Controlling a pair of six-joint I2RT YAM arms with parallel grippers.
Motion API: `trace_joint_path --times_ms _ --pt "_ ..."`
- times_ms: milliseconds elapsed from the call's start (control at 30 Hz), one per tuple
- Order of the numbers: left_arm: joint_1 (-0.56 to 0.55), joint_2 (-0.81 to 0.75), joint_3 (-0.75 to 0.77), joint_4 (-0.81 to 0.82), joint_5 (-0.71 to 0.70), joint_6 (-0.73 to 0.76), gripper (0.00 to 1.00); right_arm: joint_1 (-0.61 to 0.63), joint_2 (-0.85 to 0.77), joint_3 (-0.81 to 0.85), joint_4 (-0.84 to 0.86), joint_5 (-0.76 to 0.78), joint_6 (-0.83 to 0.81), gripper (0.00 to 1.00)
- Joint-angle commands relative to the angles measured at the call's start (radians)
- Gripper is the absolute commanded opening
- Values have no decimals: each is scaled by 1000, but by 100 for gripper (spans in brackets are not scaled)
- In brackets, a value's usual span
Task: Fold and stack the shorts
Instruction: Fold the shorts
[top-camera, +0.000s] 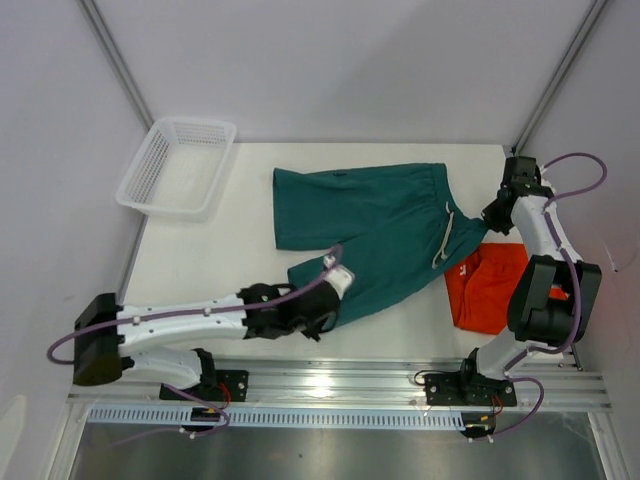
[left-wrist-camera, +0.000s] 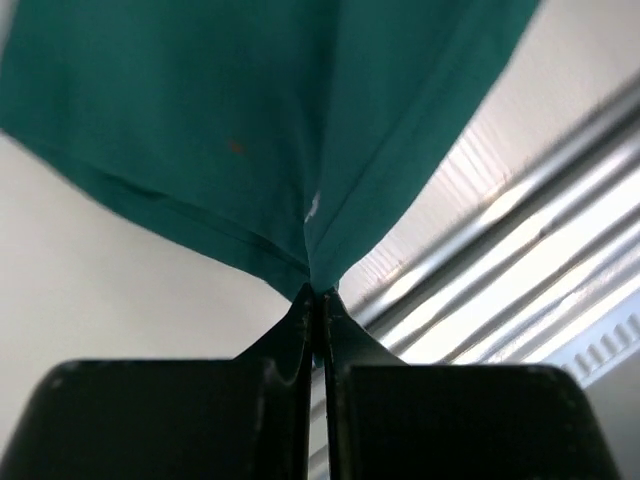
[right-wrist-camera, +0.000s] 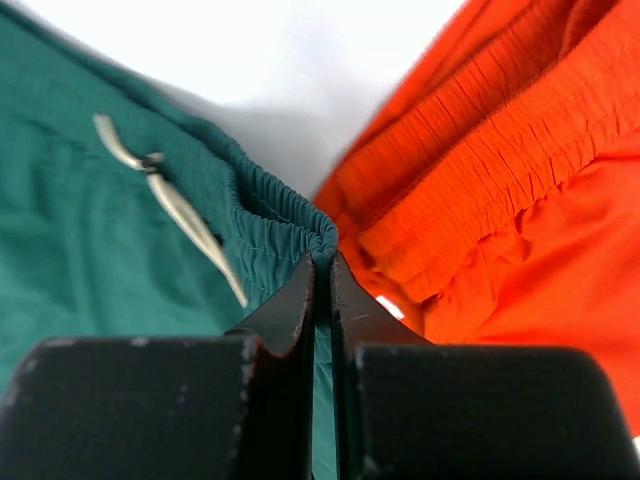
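Dark teal green shorts (top-camera: 370, 225) lie spread across the middle of the table, with a white drawstring (top-camera: 443, 240) hanging at the waistband. My left gripper (top-camera: 335, 285) is shut on a hem corner of their near leg (left-wrist-camera: 300, 180), lifted off the table. My right gripper (top-camera: 487, 218) is shut on the teal elastic waistband (right-wrist-camera: 290, 215) at the right end. Orange shorts (top-camera: 490, 285) lie bunched at the right, partly under the right arm; their waistband (right-wrist-camera: 480, 150) fills the right wrist view beside the teal one.
A white mesh basket (top-camera: 178, 165) stands at the table's far left corner. The metal rail (top-camera: 330, 385) with both arm bases runs along the near edge. Grey walls close in the left and right sides.
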Motion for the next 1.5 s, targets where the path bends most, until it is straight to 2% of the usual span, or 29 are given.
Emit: trace_joint_path --times_ms 0,167,267,667,1067,1167,1467 --pt "141 -119 70 -40 -44 -41 0 0 -19 110 -95 30 -16 0" --pt "293 -133 210 -75 -41 16 0 -3 0 199 -145 27 -1 0" --pt "389 -70 338 -103 -39 62 0 -2 35 267 -176 11 12 0" --pt "649 187 644 -62 22 119 0 23 236 589 -243 -47 102 0" --pt "802 384 940 -40 88 166 0 24 397 713 -58 -183 236 0" --pt "842 448 1001 -39 129 166 0 26 435 742 40 -237 268 0" --pt "914 628 1081 -2 171 174 0 41 618 885 190 -338 323 0"
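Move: Both hands hold the near side of the green shorts. The far leg's hem, where the left hand's corner is headed, lies about 37 cm ahead of that hand, 11 cm left and 10 cm below; the white basket is some 49 cm ahead and 37 cm left. For the right hand, the far waistband corner is roughly 22 cm ahead, 8 cm left and 11 cm down, the drawstring 3 cm ahead and 8 cm left, the orange garment 12 cm back and 9 cm right. Forward and up together, both hands carry the near edge of the green shorts over towards its far edge, fingers still shut on the cloth. The left sweeps about 37 cm out, rising and drifting left as it turns some 40 degrees counter-clockwise, and dips slightly at the end; the right first rises, then reaches about 22 cm forward, tilting its fingers outward. ##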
